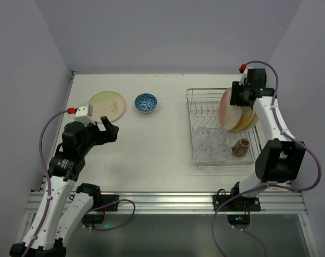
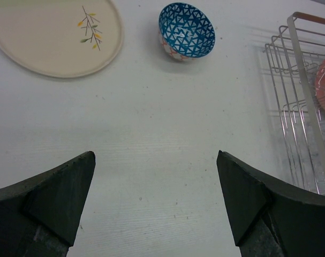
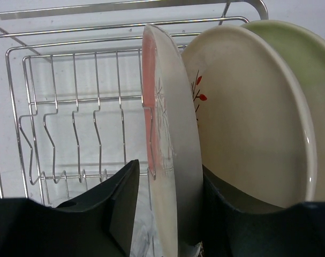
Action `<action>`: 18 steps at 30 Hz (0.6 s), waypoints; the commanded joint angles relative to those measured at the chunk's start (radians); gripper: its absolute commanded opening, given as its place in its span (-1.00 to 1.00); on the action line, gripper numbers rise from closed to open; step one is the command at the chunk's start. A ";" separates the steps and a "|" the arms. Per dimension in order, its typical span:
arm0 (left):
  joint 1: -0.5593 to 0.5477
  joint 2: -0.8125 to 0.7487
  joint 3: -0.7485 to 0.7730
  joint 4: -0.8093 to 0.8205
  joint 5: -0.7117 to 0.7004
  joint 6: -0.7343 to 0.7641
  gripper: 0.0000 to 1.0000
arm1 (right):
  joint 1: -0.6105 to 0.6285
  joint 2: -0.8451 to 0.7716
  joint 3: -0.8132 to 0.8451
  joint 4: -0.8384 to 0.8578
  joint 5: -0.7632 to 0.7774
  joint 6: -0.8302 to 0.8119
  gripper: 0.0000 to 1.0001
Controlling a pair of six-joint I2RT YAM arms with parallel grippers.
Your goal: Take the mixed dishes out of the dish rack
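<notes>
The dish rack [image 1: 197, 96] stands on the right of the table. Three plates stand upright in it: a pink-faced plate [image 3: 165, 107], a cream plate with red leaves [image 3: 242, 118] and a greenish plate [image 3: 307, 64]. My right gripper [image 3: 170, 167] is open and straddles the pink-faced plate's rim [image 1: 226, 110]. Its right finger lies against the plate's back and a gap shows at the left finger. Several clear glasses [image 1: 211, 143] and a dark cup [image 1: 241, 146] lie in the rack's near half. My left gripper [image 2: 156, 155] is open and empty over bare table.
A cream plate with a leaf sprig [image 1: 107, 105] and a blue-patterned bowl [image 1: 145, 102] sit on the table at the far left-centre, just beyond my left gripper [image 1: 110, 130]. Walls close the table on the left, back and right. The rack's left edge [image 2: 296, 80] shows in the left wrist view.
</notes>
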 commanded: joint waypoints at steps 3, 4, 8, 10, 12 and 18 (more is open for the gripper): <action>-0.007 -0.006 -0.003 0.034 0.018 0.027 1.00 | 0.006 0.031 0.049 -0.020 -0.042 0.004 -0.17; -0.007 -0.007 -0.003 0.034 0.018 0.027 1.00 | 0.006 0.034 0.051 -0.023 -0.044 0.004 -0.22; -0.007 -0.007 -0.004 0.034 0.018 0.027 1.00 | 0.006 0.034 0.054 -0.024 -0.048 0.008 -0.39; -0.007 -0.006 -0.004 0.035 0.021 0.027 1.00 | 0.006 0.029 0.063 -0.026 -0.047 0.010 -0.51; -0.007 -0.006 -0.004 0.035 0.020 0.028 1.00 | 0.006 0.028 0.072 -0.033 -0.047 0.008 -0.60; -0.007 -0.001 -0.003 0.035 0.025 0.028 1.00 | 0.008 0.029 0.112 -0.038 -0.039 0.008 -0.91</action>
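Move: The pink-faced plate stands in the rack with its upper rim already between the right gripper's fingers; its middle lies about 9 cm below the hand, perhaps 1 cm ahead and level sideways. The cream plate leans some 5 cm to the right of it, the brown mug sits about 17 cm back and 6 cm right of the hand, and the glasses 17 cm back and 9 cm left. From the left hand, the pink-faced plate is roughly 62 cm right and 17 cm ahead. Close the right gripper on the pink-faced plate's upper rim from about half open to roughly a fifth, sinking about 1 cm onto it in the middle of the closing. Then hold the hand in place, with both fingers pinching the rim, the grip tightening at the end and hardly any wrist turn. ##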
